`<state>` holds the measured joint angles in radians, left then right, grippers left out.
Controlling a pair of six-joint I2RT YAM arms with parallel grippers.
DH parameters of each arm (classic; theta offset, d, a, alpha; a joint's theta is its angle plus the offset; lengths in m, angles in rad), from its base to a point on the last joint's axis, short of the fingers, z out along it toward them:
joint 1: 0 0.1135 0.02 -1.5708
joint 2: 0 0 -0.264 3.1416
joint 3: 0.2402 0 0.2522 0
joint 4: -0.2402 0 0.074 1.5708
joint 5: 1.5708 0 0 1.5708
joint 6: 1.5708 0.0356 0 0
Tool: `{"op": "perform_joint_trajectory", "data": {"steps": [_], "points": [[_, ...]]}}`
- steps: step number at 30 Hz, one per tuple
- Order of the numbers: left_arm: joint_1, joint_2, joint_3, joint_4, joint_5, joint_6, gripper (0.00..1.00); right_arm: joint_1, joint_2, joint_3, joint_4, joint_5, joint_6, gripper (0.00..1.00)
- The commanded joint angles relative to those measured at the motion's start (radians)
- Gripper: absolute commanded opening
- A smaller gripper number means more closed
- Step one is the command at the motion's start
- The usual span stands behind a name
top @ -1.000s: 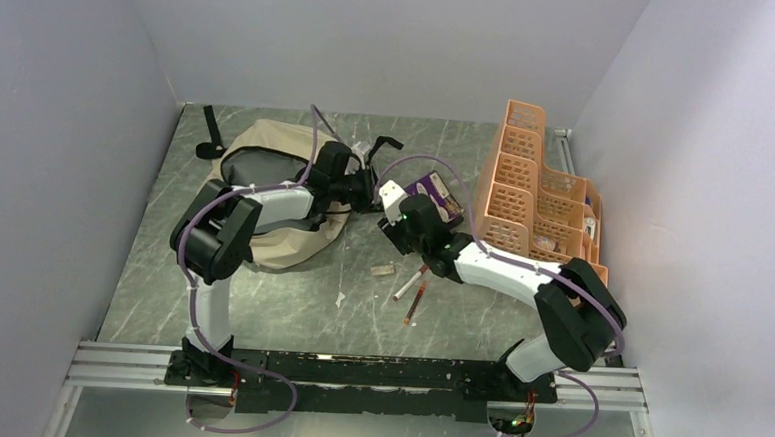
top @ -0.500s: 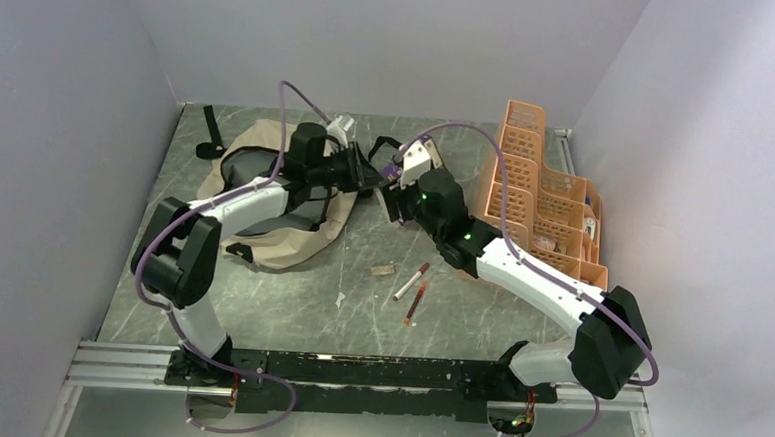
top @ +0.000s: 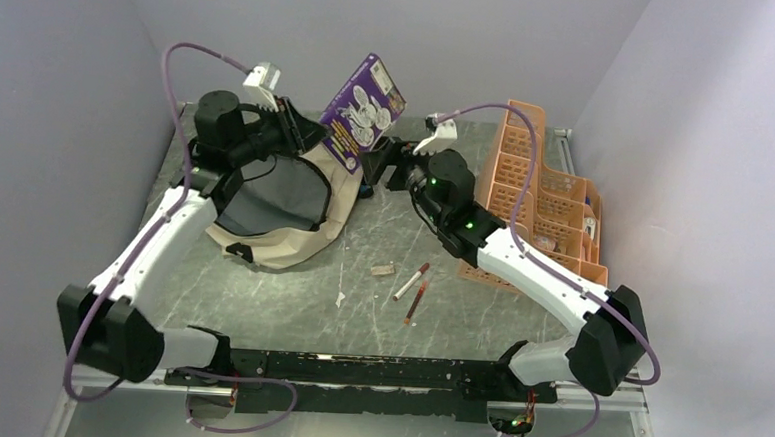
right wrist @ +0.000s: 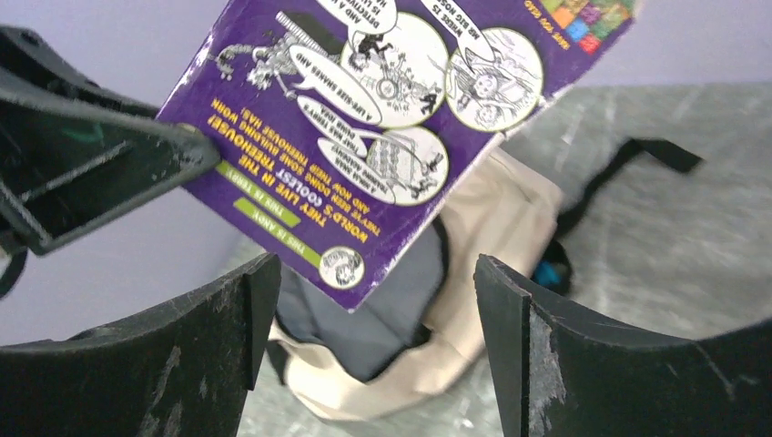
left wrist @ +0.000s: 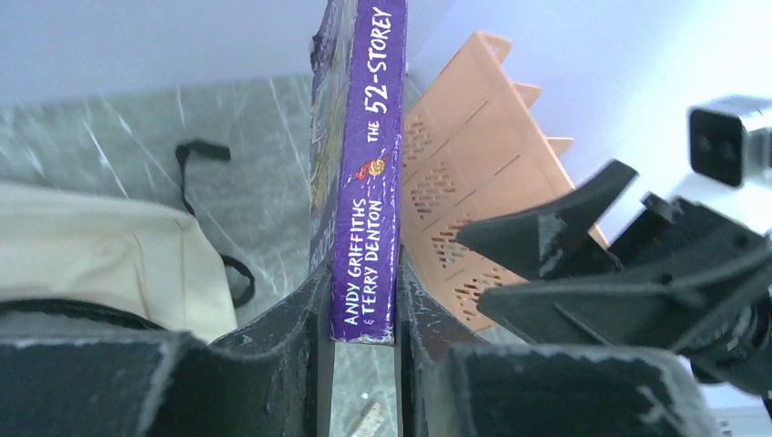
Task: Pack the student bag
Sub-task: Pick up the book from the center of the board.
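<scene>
The student bag (top: 280, 235) lies open at the back left, its dark grey lining facing up; it also shows as the beige bag (left wrist: 100, 264) and, in the right wrist view, the bag (right wrist: 492, 228). My left gripper (top: 320, 137) is raised above the bag's right edge and shut on the lower end of a purple paperback book (top: 364, 109). The book's spine (left wrist: 369, 173) stands between the fingers of this gripper (left wrist: 362, 319). My right gripper (top: 380, 166) stands open just right of the book (right wrist: 391, 100), apart from it, with nothing between its fingers (right wrist: 223, 319).
An orange perforated organizer (top: 535, 196) stands at the right, close behind the right arm. Two pens (top: 415, 288), a small eraser (top: 382, 270) and a white scrap (top: 340, 299) lie on the table in front. A black strap (top: 210, 134) trails from the bag's far left.
The left arm has lifted the book from the table, tilted high above the bag. The right gripper has opened, let go of the book and drawn back slightly.
</scene>
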<state>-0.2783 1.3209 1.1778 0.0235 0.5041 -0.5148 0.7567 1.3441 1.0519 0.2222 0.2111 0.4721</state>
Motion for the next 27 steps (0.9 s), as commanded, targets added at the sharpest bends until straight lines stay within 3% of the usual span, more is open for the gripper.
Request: {"op": "perform_joint_trajectory", "data": {"steps": [1,5,9,17,23,27], "points": [[-0.004,-0.108,0.091,-0.074,0.023,0.222,0.05,-0.004,0.009,0.099,0.104,-0.128,0.002,0.81],[-0.005,-0.188,0.123,-0.196,0.010,0.390,0.05,-0.011,-0.041,0.161,0.047,-0.219,-0.280,0.82],[-0.008,-0.261,0.127,-0.265,0.005,0.536,0.05,-0.015,-0.156,0.109,0.043,-0.287,-0.487,0.82],[-0.102,-0.326,0.189,-0.436,0.197,0.864,0.05,-0.018,-0.339,-0.013,-0.011,-0.615,-0.930,0.84],[-0.204,-0.314,0.301,-0.622,0.211,1.013,0.05,-0.018,-0.339,0.118,-0.303,-0.721,-1.074,0.85],[-0.235,-0.325,0.301,-0.657,0.161,1.045,0.05,-0.019,-0.359,0.176,-0.392,-0.745,-1.104,0.86]]}}
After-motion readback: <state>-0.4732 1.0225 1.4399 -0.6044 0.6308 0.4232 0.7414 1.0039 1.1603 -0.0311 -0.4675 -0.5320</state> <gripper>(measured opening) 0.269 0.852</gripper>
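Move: The left hand already grips the purple book by its bottom end near the spine; the book's middle lies about 5 cm ahead, 6 cm to the right and slightly above. The right gripper stands some 9 cm to this hand's right, 3 cm back and 3 cm lower. From the open, empty right hand, the book's middle is about 8 cm ahead, 2 cm left and 5 cm up. The bag lies about 9 cm left of the left hand, 2 cm back and 27 cm below. The left hand keeps its pinch on the book while drawing back about 15 cm and rising some 8, rolling and swinging clockwise so the book's free end points right, towards the other gripper. The right hand, still wide open, first climbs and then also draws back, about 12 cm each way, rolling strongly as its fingers come round to point left at that free end, without closing. ##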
